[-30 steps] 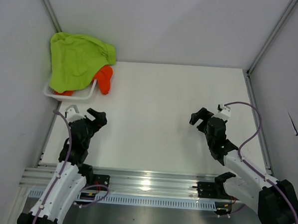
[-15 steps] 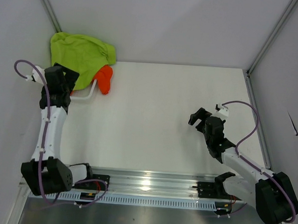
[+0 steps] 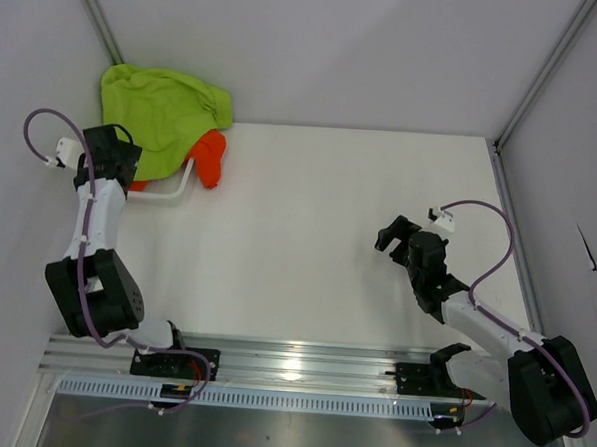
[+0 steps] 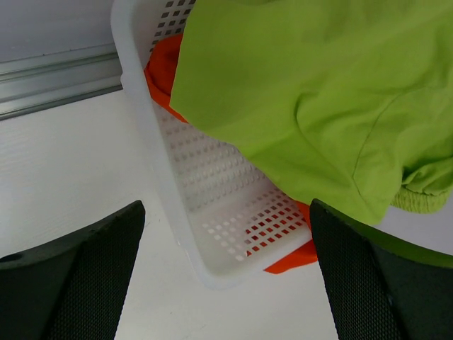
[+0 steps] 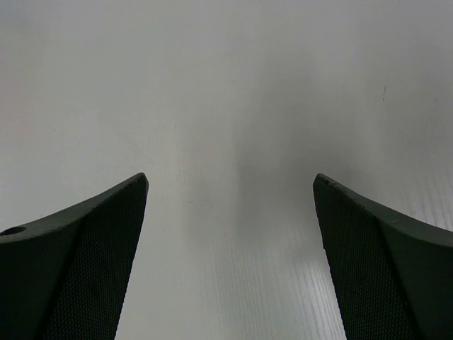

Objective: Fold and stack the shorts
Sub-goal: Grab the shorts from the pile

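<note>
The lime green shorts (image 3: pixel 159 111) lie heaped over a white mesh basket (image 3: pixel 166 191) in the far left corner. The orange shorts (image 3: pixel 212 157) poke out from under them on the right. My left gripper (image 3: pixel 121 162) hovers open at the basket's left end. In the left wrist view the basket's corner (image 4: pixel 212 212) sits between its open fingers, with green shorts (image 4: pixel 318 92) draped above and orange shorts (image 4: pixel 164 67) showing inside and hanging outside the basket. My right gripper (image 3: pixel 393 231) is open over bare table at centre right, nothing between its fingers (image 5: pixel 85 248).
Grey walls with metal frame posts (image 3: pixel 99 13) close in the table on three sides. A metal rail (image 3: pixel 291 363) runs along the near edge by the arm bases. The white tabletop (image 3: pixel 319 215) lies between the arms.
My left arm has swung from the near-left table up and out to the basket's left end. The right arm has only shifted slightly. Both grippers stay open.
</note>
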{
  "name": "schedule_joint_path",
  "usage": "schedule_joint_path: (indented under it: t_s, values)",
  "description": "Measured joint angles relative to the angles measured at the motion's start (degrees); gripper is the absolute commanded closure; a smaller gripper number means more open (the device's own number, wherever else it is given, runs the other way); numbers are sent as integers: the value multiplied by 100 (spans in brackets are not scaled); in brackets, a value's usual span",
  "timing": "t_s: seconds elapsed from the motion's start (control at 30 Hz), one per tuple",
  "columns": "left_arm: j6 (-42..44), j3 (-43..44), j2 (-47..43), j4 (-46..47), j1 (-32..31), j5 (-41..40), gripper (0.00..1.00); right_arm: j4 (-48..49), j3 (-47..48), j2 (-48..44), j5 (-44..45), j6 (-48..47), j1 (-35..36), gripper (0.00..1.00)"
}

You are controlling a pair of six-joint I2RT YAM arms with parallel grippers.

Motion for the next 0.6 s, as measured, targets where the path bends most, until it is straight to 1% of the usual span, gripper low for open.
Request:
schedule_joint_path:
  t_s: [0.13, 0.4, 0.6]
  values:
    - [-61, 361, 614, -57, 7, -181, 1, -4, 4, 0, -20, 37, 0, 1]
    - [-59, 1211, 1464, -271, 7, -487, 2, 9, 11, 4, -162, 127, 17, 1]
    - [-2, 1311, 1668, -293, 7, -745, 4, 55, 11, 52, -210, 146, 74, 1]
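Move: Ahead of the left hand lies the middle of the green shorts, about 16 cm out, 8 cm to its right and 10 cm below. The white basket that holds them is centred some 14 cm ahead, 3 cm right and 14 cm down; the red shorts' overhanging part is about 9 cm ahead, 21 cm right and 12 cm lower. From the idle right hand, the green shorts are roughly 24 cm ahead and 58 cm left, near its own height. Easing forward and left by about 4 cm each way while sinking some 3 cm, the left hand closes in on the near left part of the green shorts, the forward travel levelling off at the end. The wrist tips a little farther down and turns slightly counter-clockwise; the fingers stay wide open, with no touch on the cloth to be seen. ##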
